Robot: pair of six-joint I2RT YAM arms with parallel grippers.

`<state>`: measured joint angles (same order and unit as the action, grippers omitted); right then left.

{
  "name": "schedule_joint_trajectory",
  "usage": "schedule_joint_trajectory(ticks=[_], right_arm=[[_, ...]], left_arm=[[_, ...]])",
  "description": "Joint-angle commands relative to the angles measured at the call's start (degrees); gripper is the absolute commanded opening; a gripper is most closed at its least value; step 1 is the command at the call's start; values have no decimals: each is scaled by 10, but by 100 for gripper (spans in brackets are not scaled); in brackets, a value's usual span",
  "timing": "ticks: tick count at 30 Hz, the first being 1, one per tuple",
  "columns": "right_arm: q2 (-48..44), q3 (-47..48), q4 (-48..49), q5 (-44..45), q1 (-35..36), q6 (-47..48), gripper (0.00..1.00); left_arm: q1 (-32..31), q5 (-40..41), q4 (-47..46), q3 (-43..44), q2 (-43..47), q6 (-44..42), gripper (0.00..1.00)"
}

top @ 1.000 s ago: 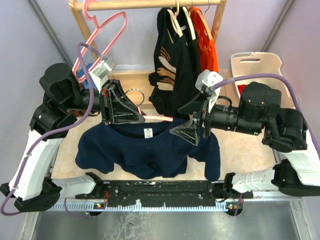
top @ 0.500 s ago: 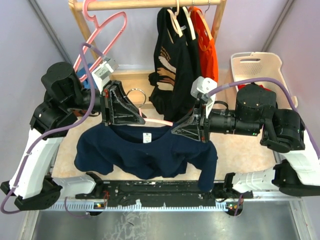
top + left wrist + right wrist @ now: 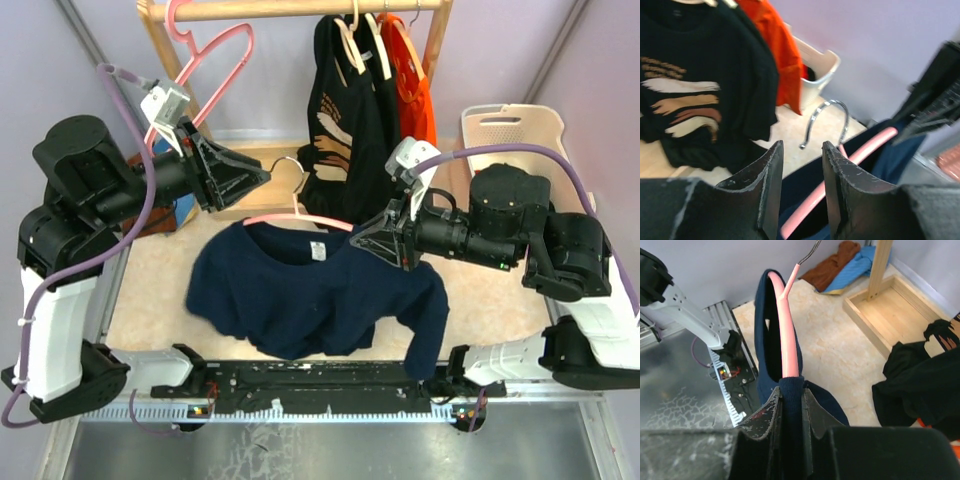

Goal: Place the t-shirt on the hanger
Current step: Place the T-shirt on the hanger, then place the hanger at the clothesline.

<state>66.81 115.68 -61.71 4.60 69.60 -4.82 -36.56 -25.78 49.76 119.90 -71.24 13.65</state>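
Observation:
The navy t-shirt (image 3: 310, 295) hangs draped over the pink hanger (image 3: 295, 219), whose silver hook (image 3: 291, 172) points up. My right gripper (image 3: 356, 238) is shut on the shirt's right shoulder with the hanger arm inside, and holds both above the table. The right wrist view shows the jaws (image 3: 791, 390) pinching navy fabric over the pink hanger (image 3: 785, 330). My left gripper (image 3: 262, 176) is open and empty, just left of the hook. In the left wrist view its fingers (image 3: 802, 145) are apart, with the hook (image 3: 827, 120) and pink hanger (image 3: 860, 152) beyond them.
A wooden rail (image 3: 300, 8) at the back carries an all-pink hanger (image 3: 215, 60), a black shirt with tan print (image 3: 345, 120) and an orange shirt (image 3: 415, 90). A white basket (image 3: 510, 125) stands back right. Blue and brown cloths (image 3: 840, 265) lie by the rack's wooden base (image 3: 890, 315).
My left gripper has let go of the hanger and pulled back up and to the left. The hanger and shirt have shifted slightly right, held by the right gripper alone.

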Motion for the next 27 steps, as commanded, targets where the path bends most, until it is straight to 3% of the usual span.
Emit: schedule_joint_trajectory(ticks=[1,7,12,19,27], right_arm=[[-22,22,34,41,2,-14,0],[-37,20,50,115,3,-10,0],[-47,10,128,197,2,15,0],[-65,-54,368,256,2,75,0],[-24,-34,617,217,2,154,0]], left_arm=[[2,176,23,-1,16,-27,43],[2,243,15,-15,46,-29,45],[2,249,16,-15,58,-30,45],[2,262,9,-28,78,-35,45],[2,263,4,-36,95,-38,45]])
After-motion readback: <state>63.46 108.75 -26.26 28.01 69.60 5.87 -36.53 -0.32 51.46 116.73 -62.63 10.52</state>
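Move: The navy T-shirt already hangs on the pink hanger, whose right end the right hand pinches through the shoulder cloth. The free middle of the wooden rail lies about 38 cm ahead of that hand, 15 cm to its left and some 18 cm higher; the black shirt hangs 36 cm ahead, 3 cm left and 12 cm below, the spare pink hanger 31 cm ahead, 32 cm left. From the empty left hand the rail's middle is about 31 cm ahead, 4 cm right, 12 cm higher. Hanger and T-shirt are carried up and forward towards the rail in the right hand's kept pinch: first a few centimetres to the right, nearly level, then about 12 cm up and 7 cm forward, quickening, while the wrist swings the fingers clockwise some 25 degrees and tips them upward. The left hand, already free and part-open, withdraws about 8 cm to the left, turning its fingers forward, counter-clockwise. ##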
